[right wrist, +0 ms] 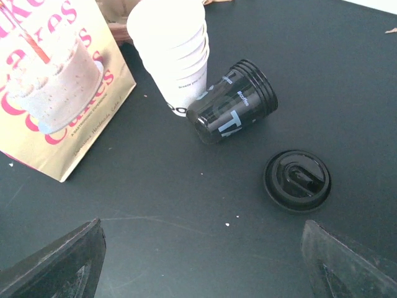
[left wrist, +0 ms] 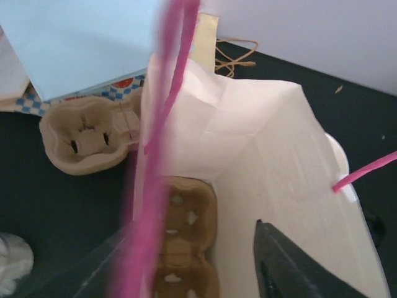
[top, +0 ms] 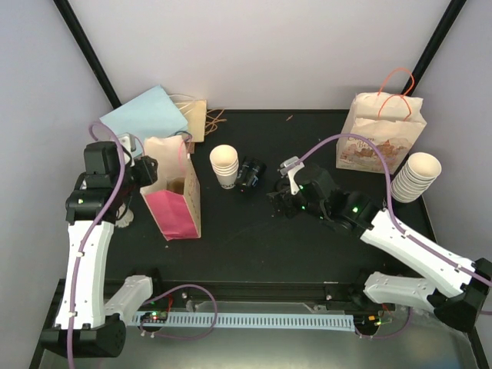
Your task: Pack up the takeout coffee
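Note:
A white paper bag with a pink front (top: 177,211) stands open at the left. My left gripper (top: 150,173) hangs over its mouth, jaws apart and holding nothing. In the left wrist view a brown cardboard cup carrier (left wrist: 183,242) lies at the bottom of the bag (left wrist: 248,143), below the left gripper (left wrist: 186,230). A second carrier (left wrist: 87,133) sits on the table outside the bag. My right gripper (top: 280,201) is open over bare table (right wrist: 201,226). Just ahead of it lie a black lid (right wrist: 296,181), black cups on their side (right wrist: 232,110) and stacked white cups (right wrist: 173,56).
A light blue bag (top: 146,115) lies at the back left. A brown bag with orange handles (top: 380,134) stands at the back right beside a tall stack of white cups (top: 415,175). The pink handle (left wrist: 164,124) crosses close in front of the left wrist camera.

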Controlling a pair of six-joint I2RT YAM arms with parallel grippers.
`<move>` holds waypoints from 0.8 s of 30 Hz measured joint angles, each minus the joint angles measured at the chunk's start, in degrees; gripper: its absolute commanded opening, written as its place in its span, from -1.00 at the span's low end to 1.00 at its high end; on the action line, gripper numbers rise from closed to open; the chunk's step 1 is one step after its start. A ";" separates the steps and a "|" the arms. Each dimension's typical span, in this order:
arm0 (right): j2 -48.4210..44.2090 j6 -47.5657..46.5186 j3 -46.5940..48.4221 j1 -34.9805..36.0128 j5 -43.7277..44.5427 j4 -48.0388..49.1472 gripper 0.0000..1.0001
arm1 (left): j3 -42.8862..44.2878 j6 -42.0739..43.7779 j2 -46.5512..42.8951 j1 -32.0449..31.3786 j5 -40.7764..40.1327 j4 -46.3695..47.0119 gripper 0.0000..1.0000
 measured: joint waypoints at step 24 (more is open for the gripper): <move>1.70 0.07 0.11 0.00 -1.38 0.17 0.77 | 1.29 2.45 -0.39 0.04 2.21 -5.09 0.36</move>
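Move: The open paper bag, with a cup tray inside, stands just under the left hand, its middle roughly 3 cm ahead, 4 cm right and 13 cm below. Down on the table, the spare cup tray lies about 13 cm ahead and 3 cm left of this hand; the white cup stack stands some 8 cm ahead and 17 cm right. From the right hand the bag is about 7 cm ahead, 25 cm left and 8 cm below. Left fingers open wider at the bag's mouth as the hand dips about 2 cm, easing back, then rises. ##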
